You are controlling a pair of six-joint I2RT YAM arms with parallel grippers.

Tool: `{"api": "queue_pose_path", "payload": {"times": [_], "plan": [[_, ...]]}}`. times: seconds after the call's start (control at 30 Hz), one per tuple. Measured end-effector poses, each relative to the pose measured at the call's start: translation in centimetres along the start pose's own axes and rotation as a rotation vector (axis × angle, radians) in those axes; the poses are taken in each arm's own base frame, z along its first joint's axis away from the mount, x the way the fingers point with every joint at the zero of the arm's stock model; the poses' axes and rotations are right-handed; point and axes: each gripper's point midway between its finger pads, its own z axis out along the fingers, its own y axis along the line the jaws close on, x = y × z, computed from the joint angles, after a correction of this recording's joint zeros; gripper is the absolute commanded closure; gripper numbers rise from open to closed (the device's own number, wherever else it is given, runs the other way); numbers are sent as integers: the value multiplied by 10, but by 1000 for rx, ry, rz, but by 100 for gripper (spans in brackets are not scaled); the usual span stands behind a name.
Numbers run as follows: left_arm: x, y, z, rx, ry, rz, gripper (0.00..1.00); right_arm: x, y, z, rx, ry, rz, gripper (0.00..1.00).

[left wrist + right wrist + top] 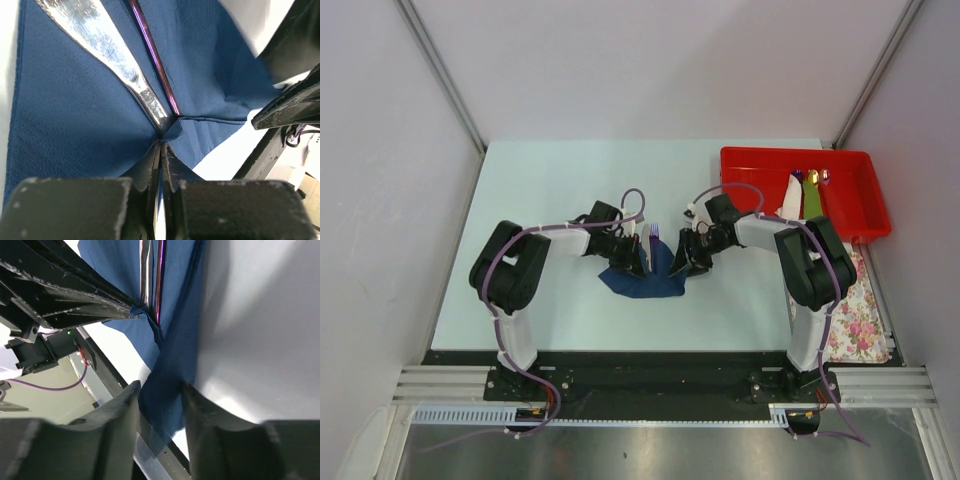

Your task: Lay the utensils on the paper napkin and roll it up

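Note:
The dark blue paper napkin [645,282] lies mid-table between my two grippers. On it rest a silver knife [115,60] and a slim purple-handled utensil [155,60], side by side; a purple fork head [654,231] sticks out past the napkin's far edge. My left gripper [161,144] is shut on the napkin's near corner, where the knife's end meets the jaws. My right gripper [160,390] straddles a raised fold of the napkin [175,340], its jaws still apart with blue paper between them. Both utensils [152,275] run away from it.
A red bin [800,153] at the back right holds green and purple utensils and a white folded piece. A pink-flowered white cloth [860,320] lies along the right edge. The two grippers' fingers are close together over the napkin.

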Motion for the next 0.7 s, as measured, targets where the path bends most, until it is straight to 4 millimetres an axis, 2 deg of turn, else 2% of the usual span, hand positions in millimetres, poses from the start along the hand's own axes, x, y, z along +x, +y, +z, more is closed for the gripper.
{"api": "queue_pose_path", "payload": {"times": [0.07, 0.13, 0.2, 0.27, 0.53, 0.7], "plan": [[0, 0, 0, 1, 3, -2, 95, 1, 1, 1, 5, 4, 0, 65], [0, 0, 0, 1, 4, -3, 95, -1, 4, 1, 8, 6, -5, 73], [0, 0, 0, 0, 6, -4, 96, -3, 7, 1, 10, 3, -15, 87], [0, 0, 0, 1, 6, -5, 96, -6, 10, 1, 11, -2, -23, 96], [0, -1, 1, 4, 9, -6, 98, -13, 23, 6, -10, -8, -3, 95], [-1, -1, 1, 6, 11, -7, 98, -14, 29, 22, -35, 8, 13, 93]]}}
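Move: The right hand's half-open fingers already stand astride the napkin's raised right corner. From this hand, the fork's middle is about 5 cm to the left and 3 cm farther out, the knife's is some 7 cm to the left and 3 cm farther out, and both are roughly 3 cm lower. For the left hand, shut on the folded near corner at the handle ends, the raised corner is about 8 cm to its right, level with it and 2 cm higher. The right fingers close and pinch the napkin's right corner between their tips. As they shut, the hand lifts a little over 1 cm, then speeds up and pulls the cloth some 4 cm left, edging forward, towards the fork and the left fingers, the wrist barely turning. The left hand stays in place, its fingers still on the folded near corner at the handle ends. ##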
